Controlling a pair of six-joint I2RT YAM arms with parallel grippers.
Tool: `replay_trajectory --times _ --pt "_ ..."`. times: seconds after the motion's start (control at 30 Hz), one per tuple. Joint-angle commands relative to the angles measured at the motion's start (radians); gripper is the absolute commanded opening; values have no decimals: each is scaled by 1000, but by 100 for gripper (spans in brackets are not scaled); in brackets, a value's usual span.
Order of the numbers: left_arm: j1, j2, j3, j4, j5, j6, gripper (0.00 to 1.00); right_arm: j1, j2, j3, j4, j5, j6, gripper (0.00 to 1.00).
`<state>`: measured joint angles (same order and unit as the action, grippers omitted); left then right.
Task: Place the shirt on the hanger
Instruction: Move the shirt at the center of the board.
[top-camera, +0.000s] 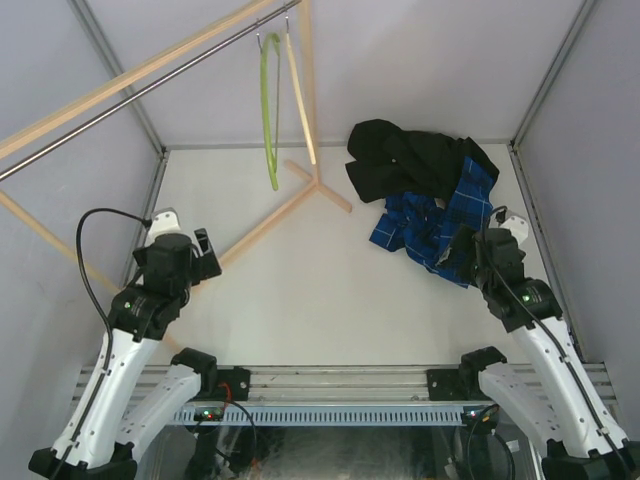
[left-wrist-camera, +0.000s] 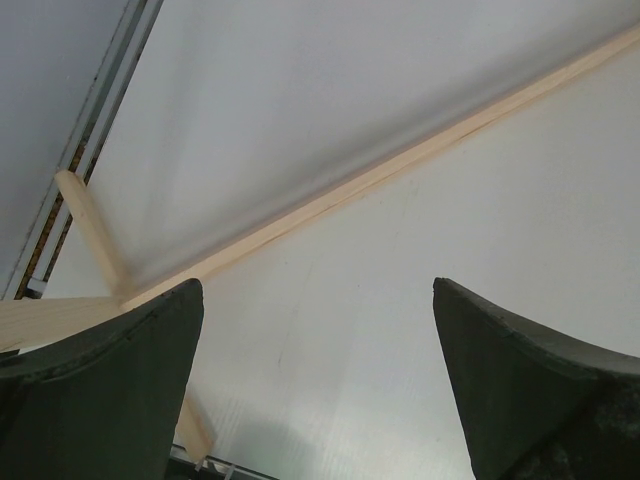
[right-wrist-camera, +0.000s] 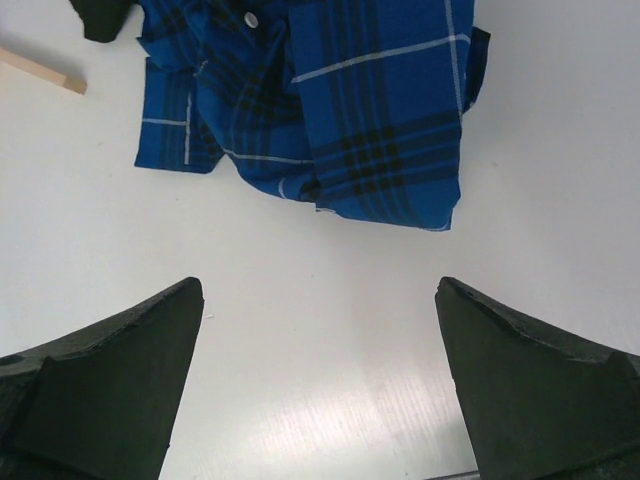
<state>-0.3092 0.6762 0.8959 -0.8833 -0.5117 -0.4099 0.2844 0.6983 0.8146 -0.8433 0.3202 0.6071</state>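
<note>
The blue plaid shirt (top-camera: 432, 222) lies crumpled on the white table at the back right, partly under a plain black garment (top-camera: 410, 158). It fills the top of the right wrist view (right-wrist-camera: 330, 110). The lime-green hanger (top-camera: 268, 105) hangs by its silver hook from the rail at the back left. My right gripper (top-camera: 462, 252) is open and empty high above the shirt's near edge. My left gripper (top-camera: 203, 248) is open and empty at the left, over bare table beside a wooden bar (left-wrist-camera: 318, 285).
A pale wooden hanger (top-camera: 300, 95) hangs beside the green one. A wooden rack with a metal rail (top-camera: 150, 85) spans the back left; its floor bars (top-camera: 275, 215) cross the table, also seen in the left wrist view (left-wrist-camera: 400, 160). Grey walls enclose the table.
</note>
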Motion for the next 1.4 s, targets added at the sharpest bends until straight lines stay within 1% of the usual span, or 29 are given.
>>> replay_trajectory --times 0.0,0.1,0.23,0.4,0.53,0.67,0.73,0.83,1.0,1.13,1.27,1.37 --pt "9 6 39 8 -23 -13 100 -78 35 54 22 -103 -15 100" --pt "11 -19 23 33 -59 -12 100 -137 98 66 46 -163 7 100" --pt "16 -57 -10 101 -16 3 100 -175 235 125 75 -215 -26 100" --pt "16 -44 -9 105 31 9 100 -204 440 251 119 -121 -90 100" --pt "17 -48 -17 120 64 12 100 -256 608 343 196 -158 -90 100" --pt "17 -50 -18 137 105 23 100 -258 705 360 340 -154 -66 100" --pt "16 -52 -21 141 115 23 100 -259 772 385 385 -151 -45 100" --pt "16 -51 -21 141 124 26 100 -259 889 477 392 -141 -33 100" --pt "16 -52 -21 144 129 28 99 -269 1037 603 418 -132 -52 100" --pt "16 -55 -22 144 118 28 99 -285 1176 789 325 -88 -48 100" --pt "19 -48 -21 145 123 29 99 -289 1271 900 308 -68 -60 100" --pt "18 -40 -19 144 127 31 99 -290 1364 1006 253 -71 -63 100"
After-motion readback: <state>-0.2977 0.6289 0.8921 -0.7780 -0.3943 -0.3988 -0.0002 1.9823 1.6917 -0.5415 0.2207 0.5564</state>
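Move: From the right hand, the black shirt's middle lies about 38 cm ahead, 3 cm to the left and 16 cm below. The blue plaid shirt is nearer, its middle some 20 cm straight ahead and 17 cm down, tucked against the black one. The wooden stand's foot is roughly 35 cm ahead and 33 cm left. From the left hand, the black shirt is about 40 cm ahead, 52 cm right and 19 cm below. Send the open right gripper about 30 cm forward, slowly at first and then fast, over the blue shirt towards the right-hand part of the black shirt. Sink about 5 cm and drift 5 cm right, tipping the fingers slightly further down and turning the wrist some 10 degrees clockwise. Meanwhile ease the open left gripper about 2 cm up and 2 cm right. ##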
